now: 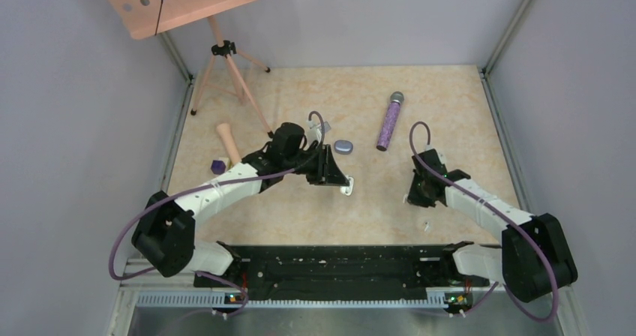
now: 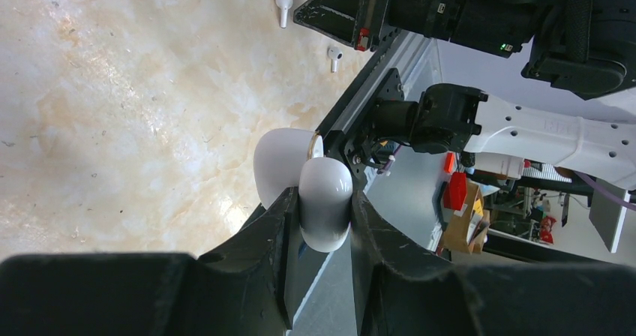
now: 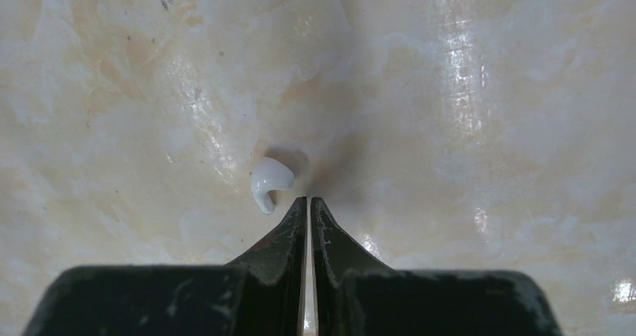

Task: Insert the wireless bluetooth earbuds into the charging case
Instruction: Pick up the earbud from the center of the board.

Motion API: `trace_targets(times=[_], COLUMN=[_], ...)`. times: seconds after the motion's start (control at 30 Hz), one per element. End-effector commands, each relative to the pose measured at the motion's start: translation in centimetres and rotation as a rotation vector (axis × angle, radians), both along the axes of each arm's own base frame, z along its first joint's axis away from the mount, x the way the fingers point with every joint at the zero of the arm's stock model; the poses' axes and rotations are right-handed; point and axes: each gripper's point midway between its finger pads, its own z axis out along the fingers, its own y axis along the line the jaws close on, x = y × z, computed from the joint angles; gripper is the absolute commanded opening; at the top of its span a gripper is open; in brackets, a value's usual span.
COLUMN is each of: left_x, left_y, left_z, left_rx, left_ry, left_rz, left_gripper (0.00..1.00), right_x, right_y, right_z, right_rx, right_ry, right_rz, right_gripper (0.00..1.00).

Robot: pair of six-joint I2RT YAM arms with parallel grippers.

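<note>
My left gripper (image 2: 324, 195) is shut on a glossy white charging case (image 2: 327, 212) whose lid (image 2: 279, 163) hangs open; from above it sits mid-table (image 1: 346, 188). My right gripper (image 3: 309, 199) is shut with nothing between its fingers, tips down at the tabletop. One white earbud (image 3: 270, 178) lies just past the right gripper's tip, beside it and not gripped. The left wrist view shows that earbud (image 2: 283, 6) at the right gripper's tip and a second white earbud (image 2: 334, 55) nearer the arm bases, also visible from above (image 1: 426, 226).
A grey-blue case (image 1: 343, 147) and a purple glitter microphone (image 1: 389, 121) lie behind the grippers. A peach cylinder (image 1: 228, 142) and a small purple object (image 1: 218, 166) sit at the left. A tripod stand (image 1: 225, 58) occupies the back left corner. Walls enclose three sides.
</note>
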Motion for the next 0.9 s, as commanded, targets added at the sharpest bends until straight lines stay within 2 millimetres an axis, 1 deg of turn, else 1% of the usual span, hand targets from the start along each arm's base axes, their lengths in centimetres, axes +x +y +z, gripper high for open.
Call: trace_targets(times=[0.0,0.07,0.17,0.2,0.3,0.37,0.47,0.7,0.87], left_x=[0.4,0.4,0.3,0.3,0.3,0.3,0.3,0.2,0.2], left_y=[-0.8,-0.7,-0.7,-0.7,-0.8,-0.8,-0.8,-0.7,-0.6], left_z=[2.2,2.0,1.9,2.0,1.9,2.0,1.9,1.9,1.8], left_rx=[-0.043,-0.04,-0.039,-0.04,-0.04,-0.042,-0.041,-0.037,-0.032], left_ry=[-0.058,-0.057,-0.056,-0.055,-0.055,-0.056,-0.057,-0.057,-0.058], left_rz=[-0.025,-0.025,-0.026,-0.027,-0.028,-0.028,-0.027,-0.027,-0.026], left_gripper=[0.0,0.0,0.0,0.0,0.0,0.0,0.0,0.0,0.0], right_x=[0.6,0.6,0.9,1.0,1.3,1.5,1.7,3.1,3.6], right_y=[-0.6,-0.7,-0.3,-0.2,0.4,0.5,0.9,1.6,1.9], right_z=[1.1,1.7,3.2,3.7,4.6,4.6,4.2,3.3,2.8], right_rx=[-0.002,0.0,0.03,0.043,0.071,0.067,0.054,0.02,0.013], right_ry=[-0.048,-0.06,-0.108,-0.125,-0.152,-0.153,-0.142,-0.132,-0.118], right_rz=[-0.042,-0.047,-0.036,-0.03,-0.019,-0.017,-0.006,0.006,0.014], right_gripper=[0.03,0.02,0.02,0.05,0.2,0.26,0.34,0.36,0.37])
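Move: The earbud lies on the board just off the right fingertips, about 1 cm ahead, 2 cm left and 1 cm below. The second earbud is some 7 cm back and 4 cm right of the right hand, 1 cm below; the open charging case is about 20 cm left, 1 cm back and 15 cm higher. From the left hand, the first earbud is roughly 19 cm right, 2 cm ahead and 17 cm below. Right hand rises 3 cm, opening its shut fingers, then sinks nearly 2 cm, easing left and forward over the earbud. ##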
